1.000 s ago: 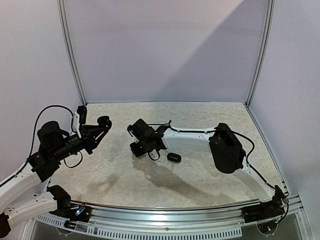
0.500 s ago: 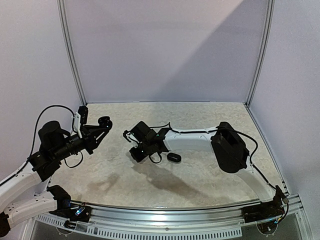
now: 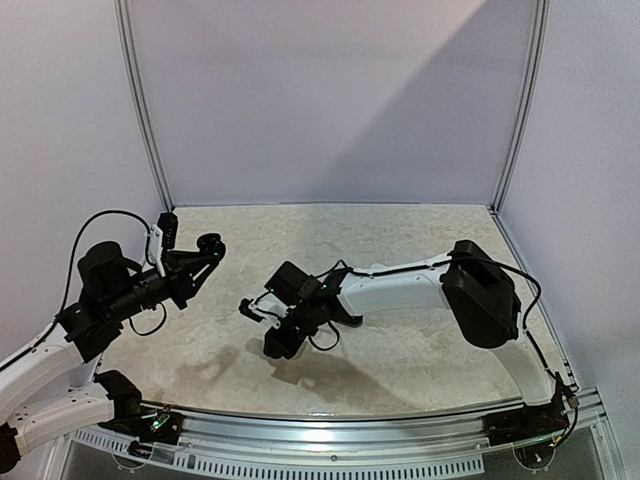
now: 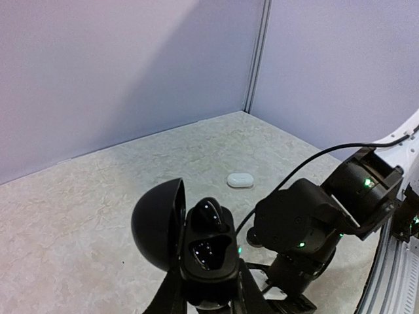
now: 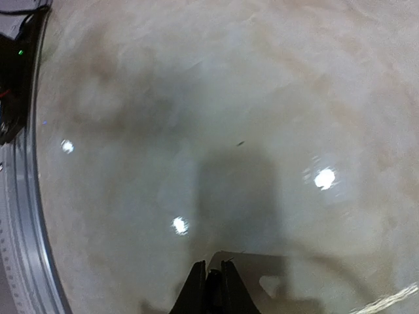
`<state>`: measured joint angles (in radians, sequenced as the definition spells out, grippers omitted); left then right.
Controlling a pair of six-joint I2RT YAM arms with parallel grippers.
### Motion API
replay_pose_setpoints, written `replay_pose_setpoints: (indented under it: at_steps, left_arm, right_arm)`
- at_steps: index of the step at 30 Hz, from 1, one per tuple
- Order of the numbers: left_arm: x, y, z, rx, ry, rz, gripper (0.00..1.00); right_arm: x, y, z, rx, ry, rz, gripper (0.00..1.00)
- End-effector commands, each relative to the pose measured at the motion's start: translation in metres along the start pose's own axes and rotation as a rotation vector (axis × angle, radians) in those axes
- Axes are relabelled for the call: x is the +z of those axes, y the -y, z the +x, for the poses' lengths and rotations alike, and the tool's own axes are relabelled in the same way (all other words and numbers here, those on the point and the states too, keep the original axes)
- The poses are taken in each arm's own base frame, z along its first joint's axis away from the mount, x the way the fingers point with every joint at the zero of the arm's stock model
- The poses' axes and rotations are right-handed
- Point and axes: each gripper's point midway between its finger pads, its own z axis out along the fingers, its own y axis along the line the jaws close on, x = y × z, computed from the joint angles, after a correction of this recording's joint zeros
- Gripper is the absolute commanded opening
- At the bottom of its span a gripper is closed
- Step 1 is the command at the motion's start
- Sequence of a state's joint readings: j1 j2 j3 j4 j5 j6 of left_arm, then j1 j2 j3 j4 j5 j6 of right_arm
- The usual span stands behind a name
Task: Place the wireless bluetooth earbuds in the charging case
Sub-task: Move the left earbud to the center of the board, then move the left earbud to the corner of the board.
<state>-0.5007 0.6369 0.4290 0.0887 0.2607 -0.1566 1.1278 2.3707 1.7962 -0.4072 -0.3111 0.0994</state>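
My left gripper (image 4: 209,297) is shut on the base of the black charging case (image 4: 208,261) and holds it above the table at the left (image 3: 205,245). Its lid (image 4: 157,222) stands open to the left. A glossy black earbud (image 4: 208,216) sits in the case's far slot, and the near slot shows only a shiny hollow. My right gripper (image 3: 274,347) hangs over the middle of the table, tips toward the near edge. In the right wrist view its fingers (image 5: 196,288) are almost together.
A small white oval case (image 4: 240,180) lies on the marble-patterned tabletop beyond the right arm (image 4: 308,229). The metal front rail (image 5: 26,216) runs close to the right gripper. Grey walls (image 3: 330,100) enclose the back and sides.
The right arm swung toward the near edge, and its jaws closed. It now covers the spot where a dark oval thing lay. The left arm has not moved.
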Motion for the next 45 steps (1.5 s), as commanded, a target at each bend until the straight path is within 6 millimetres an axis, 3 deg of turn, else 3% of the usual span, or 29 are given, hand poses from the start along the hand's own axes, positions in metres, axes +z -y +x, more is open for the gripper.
replay_pose_setpoints:
  at_steps: [1,7,13,18,23,27,30,33,37,39,42,45]
  left_arm:
    - [-0.001,-0.003,-0.002,0.011,0.001,-0.012,0.0]
    - [0.0,-0.003,-0.001,0.013,-0.002,-0.011,0.0]
    - [0.0,-0.003,-0.001,0.015,-0.002,-0.01,0.0]
    - [0.0,-0.003,0.0,0.016,-0.006,-0.01,0.0]
    - [0.0,-0.003,0.002,0.019,-0.009,-0.007,0.0]
    - [0.0,-0.002,0.002,0.014,-0.005,-0.003,0.0]
    - [-0.001,-0.002,0.0,0.013,0.001,-0.004,0.0]
    - [-0.002,-0.002,-0.001,0.016,0.005,-0.005,0.0]
    - [-0.001,-0.002,0.001,0.015,0.003,0.0,0.0]
    - [-0.001,-0.001,0.001,0.014,0.003,0.006,0.0]
    - [-0.001,0.001,0.0,0.011,0.006,0.015,0.0]
    - [-0.001,0.002,0.001,0.006,0.004,0.019,0.0]
  right_arm:
    - [0.004,-0.043,0.104,-0.018,-0.332,-0.14,0.1]
    - [-0.009,-0.06,0.142,-0.098,-0.468,-0.195,0.11]
    - [-0.018,-0.058,0.136,-0.177,-0.478,-0.15,0.2]
    - [-0.019,-0.056,0.109,-0.177,-0.416,-0.099,0.36]
    - [-0.037,-0.061,0.057,-0.146,-0.249,-0.039,0.44]
    - [-0.06,-0.054,0.018,-0.065,-0.103,0.059,0.46]
    - [-0.08,-0.035,0.006,0.152,-0.018,0.166,0.4]
    - [-0.087,-0.031,0.025,0.398,-0.015,0.214,0.3]
    - [-0.081,-0.054,0.057,0.559,-0.063,0.213,0.27]
    - [-0.077,-0.064,0.072,0.633,-0.109,0.212,0.29]
    - [-0.076,-0.067,0.095,0.775,-0.186,0.259,0.41]
    - [-0.076,-0.071,0.094,0.854,-0.18,0.279,0.45]
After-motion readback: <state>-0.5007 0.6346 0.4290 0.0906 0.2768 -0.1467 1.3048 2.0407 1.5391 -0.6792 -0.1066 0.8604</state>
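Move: The right hand, almost shut on the black left earbud just above the table, is taking it to a bare spot about 10 cm back and 4 cm to its right. The front rail runs some 14 cm straight back, just beyond that spot. The black case stands roughly 11 cm ahead and 15 cm to the right. From the left hand, the spot lies about 14 cm back, 17 cm right and 24 cm below. With the left earbud still between its fingertips, the right hand sweeps back about 10 cm and slightly right, low over the table, turning some 20 degrees counter-clockwise. Near the front rail its fingers open and let go; it then backs off forward and up about 6 cm, swings some 50 degrees clockwise, and comes back and right again, dipping slightly, fingers open above the table. ##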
